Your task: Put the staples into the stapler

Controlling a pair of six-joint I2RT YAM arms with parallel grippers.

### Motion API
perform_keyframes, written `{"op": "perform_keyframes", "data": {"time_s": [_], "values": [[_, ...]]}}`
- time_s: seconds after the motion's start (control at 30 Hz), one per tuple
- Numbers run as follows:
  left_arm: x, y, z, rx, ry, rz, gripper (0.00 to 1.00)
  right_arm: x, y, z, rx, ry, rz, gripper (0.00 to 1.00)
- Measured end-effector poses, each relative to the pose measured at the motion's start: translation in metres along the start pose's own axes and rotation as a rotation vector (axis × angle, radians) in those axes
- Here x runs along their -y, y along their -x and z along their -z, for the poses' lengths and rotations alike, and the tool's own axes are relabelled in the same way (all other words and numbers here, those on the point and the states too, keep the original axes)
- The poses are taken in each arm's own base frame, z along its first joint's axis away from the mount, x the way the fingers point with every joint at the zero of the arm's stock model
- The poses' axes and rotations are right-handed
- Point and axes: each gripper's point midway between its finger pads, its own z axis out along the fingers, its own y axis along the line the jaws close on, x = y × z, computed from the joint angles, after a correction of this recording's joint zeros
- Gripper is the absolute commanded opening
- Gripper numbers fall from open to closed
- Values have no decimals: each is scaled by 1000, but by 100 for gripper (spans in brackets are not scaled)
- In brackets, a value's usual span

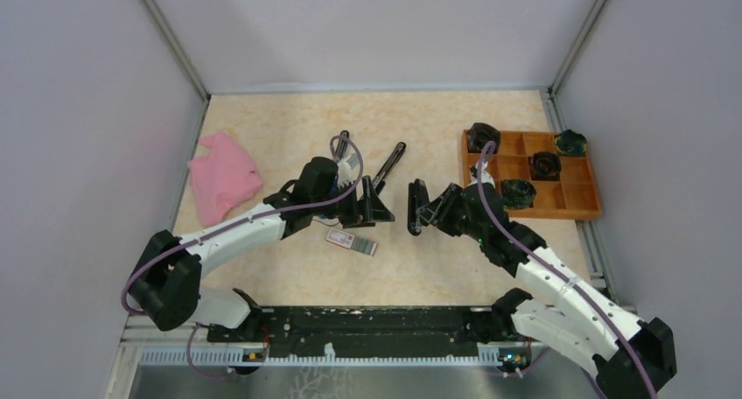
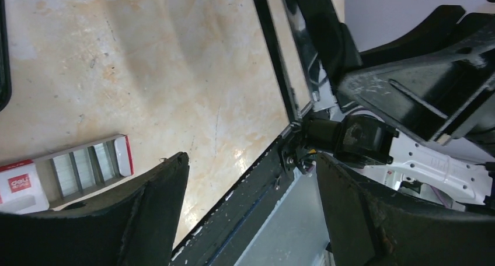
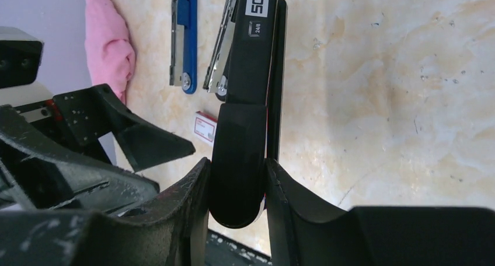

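Note:
A black stapler [image 3: 245,102] marked "50" is hinged open, another stapler's metal magazine [image 3: 219,44] to the left. My right gripper [image 3: 238,164] is shut on its rounded near end. From above, the stapler [image 1: 389,164] is held above mid-table with the right gripper [image 1: 418,208] at its near end. The staples [image 2: 87,167] are grey strips in an opened white box with red print, flat on the table [image 1: 352,241]. My left gripper [image 2: 251,161] is open and holds nothing, just right of the box. From above the left gripper [image 1: 372,208] faces the right one.
A third, blue stapler [image 1: 341,145] lies open left of the black one. A pink cloth [image 1: 223,176] sits at the left wall. An orange compartment tray [image 1: 577,198] with dark round items stands at the right. A black rail [image 1: 367,320] runs along the near edge.

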Motion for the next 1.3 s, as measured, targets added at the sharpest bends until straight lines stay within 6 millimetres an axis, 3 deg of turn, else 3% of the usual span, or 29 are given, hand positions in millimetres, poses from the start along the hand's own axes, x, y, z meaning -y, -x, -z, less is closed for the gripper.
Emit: {"op": "perform_keyframes", "data": {"time_s": [0.2, 0.4, 0.63, 0.9, 1.3], "values": [[3, -1, -6, -9, -28, 43, 73, 4, -9, -24, 46, -4, 21, 0], [-3, -1, -14, -18, -18, 73, 61, -7, -7, -29, 120, 34, 23, 0], [-8, -4, -22, -30, -9, 101, 59, -26, 2, -32, 185, 91, 18, 0], [-6, -2, -23, -22, -20, 109, 58, -29, -2, -36, 190, 98, 29, 0], [-9, -3, -30, -29, -11, 127, 45, -37, -7, -38, 186, 129, 76, 0]]}}
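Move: The left hand is empty and wide open. The near end of the base of the black stapler held by the right hand lies about 7 cm to its right, 2 cm back and some 3 cm lower. The staple box is roughly 8 cm left, 2 cm back and 12 cm below, and the open black stapler on the table about 12 cm ahead, 1 cm left and 12 cm below. The left fingers are about 10 cm left of the right hand, level fore and aft. Still pinching the black stapler's top part, the right hand carries it about 5 cm left and a little forward to the left gripper, dipping some 2 cm and rising again, its fingers tipping up. The left hand meets it, sinking and edging right about 2 cm each, its fingers narrowing from wide to half open around the end of the stapler's base, not yet shut. ##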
